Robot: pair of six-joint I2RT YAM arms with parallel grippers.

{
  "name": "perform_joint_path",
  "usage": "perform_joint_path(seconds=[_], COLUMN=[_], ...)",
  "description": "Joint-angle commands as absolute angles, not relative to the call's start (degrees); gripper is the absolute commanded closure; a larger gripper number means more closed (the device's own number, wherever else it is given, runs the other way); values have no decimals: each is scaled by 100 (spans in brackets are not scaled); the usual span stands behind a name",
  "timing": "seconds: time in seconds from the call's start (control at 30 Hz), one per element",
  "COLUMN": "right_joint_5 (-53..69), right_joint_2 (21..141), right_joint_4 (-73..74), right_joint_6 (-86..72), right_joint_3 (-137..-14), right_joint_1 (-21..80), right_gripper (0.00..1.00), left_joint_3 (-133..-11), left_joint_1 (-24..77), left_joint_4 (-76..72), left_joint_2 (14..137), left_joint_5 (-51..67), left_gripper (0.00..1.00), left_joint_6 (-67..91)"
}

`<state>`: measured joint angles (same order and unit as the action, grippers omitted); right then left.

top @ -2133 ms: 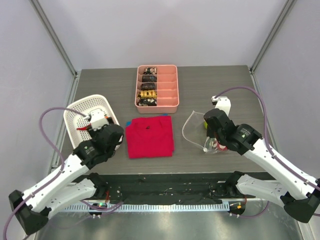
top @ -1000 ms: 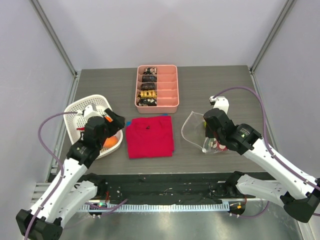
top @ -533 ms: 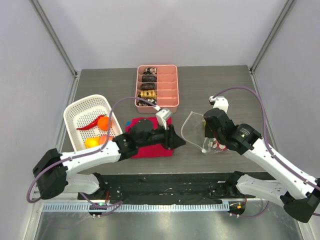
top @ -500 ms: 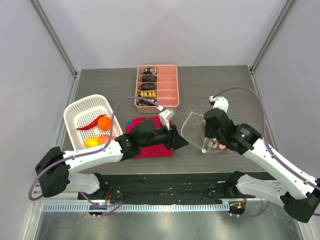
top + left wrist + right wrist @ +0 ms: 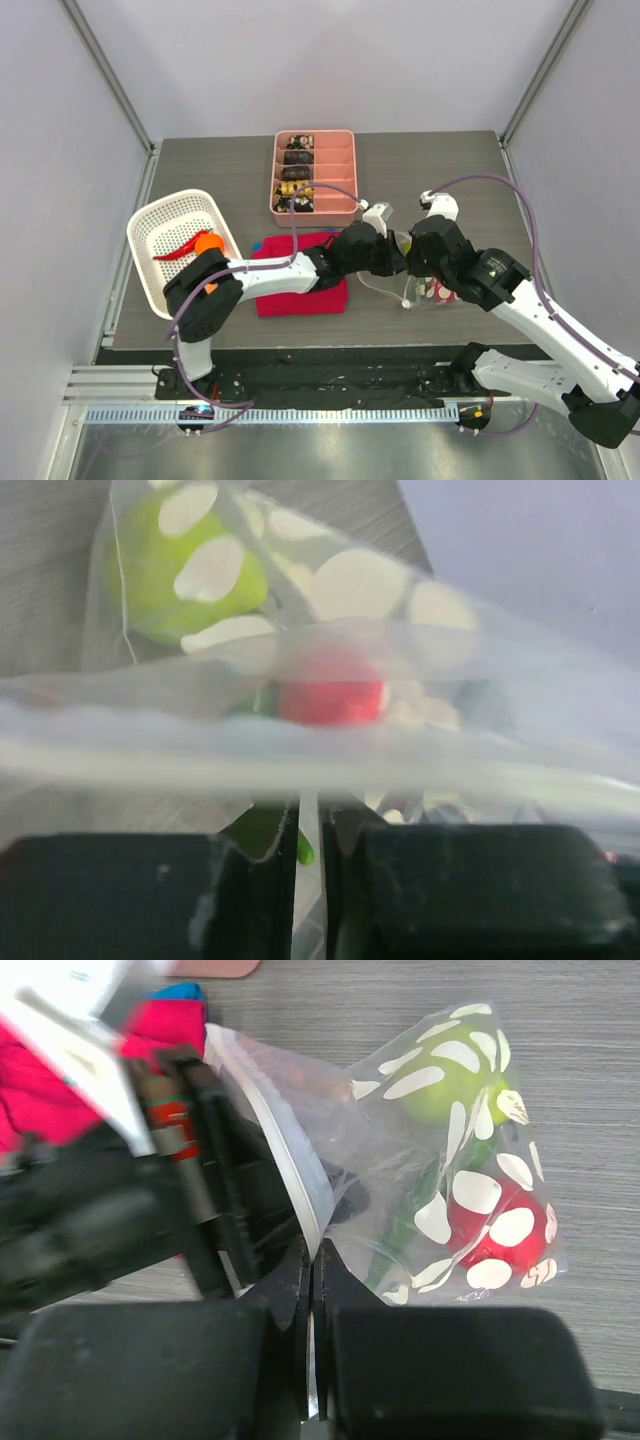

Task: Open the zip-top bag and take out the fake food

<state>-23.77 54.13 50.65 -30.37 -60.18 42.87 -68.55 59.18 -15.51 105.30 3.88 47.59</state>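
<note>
The zip-top bag (image 5: 428,290) lies right of centre, clear with white dots, its mouth open. In the right wrist view the bag (image 5: 440,1160) holds fake food: a green fruit (image 5: 450,1085), a red fruit (image 5: 495,1230) and a green pod (image 5: 410,1220). My right gripper (image 5: 312,1260) is shut on the bag's rim; from above it (image 5: 415,275) stands over the bag. My left gripper (image 5: 392,255) reaches to the bag's mouth. In the left wrist view its fingers stand slightly apart at the bag's rim, with the red fruit (image 5: 330,685) just beyond.
A white lattice basket (image 5: 150,215) at the left holds a red chili (image 5: 180,250) and an orange (image 5: 208,242). A red cloth (image 5: 300,285) lies under the left arm. A pink divided tray (image 5: 352,175) stands at the back.
My left arm swung from the basket, where it left an orange fruit, across the red cloth to the bag's mouth. The right gripper kept its hold.
</note>
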Motion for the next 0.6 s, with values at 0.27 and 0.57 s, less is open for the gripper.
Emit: perform_joint_path(seconds=[0.27, 0.57], right_joint_5=[-2259, -2030], right_joint_2=[5300, 5265], right_joint_4=[4615, 4359], right_joint_6=[-3243, -3480], right_joint_3=[-6074, -5731], right_joint_1=[4263, 4254], right_gripper=[99, 99], left_joint_3=[-7076, -7304], left_joint_1=[6091, 6170], left_joint_4=[-1380, -1002], left_joint_2=[11223, 11751], left_joint_5=[896, 1300], left_gripper=[56, 52], left_joint_6=[5325, 5159])
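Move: The nearest food left in the bag, the long green pepper, lies about 6 cm to the left gripper's right, 2 cm ahead and 11 cm below. The red fruit is some 4 cm farther right than the pepper and 2 cm farther out; the green fruit sits about 10 cm ahead of the gripper and 7 cm to its right. From the right gripper, the pepper is some 5 cm right, 3 cm ahead and 17 cm down. Sink the left gripper about 8 cm through the bag's mouth towards the pepper, drawing back some 3 cm as you go, and tip its fingers steeper by around 15 degrees. Spread the nearly shut fingers to about half open early in the descent. Keep the right fingers shut on the bag's rim, letting that hand ease about 1 cm left. ##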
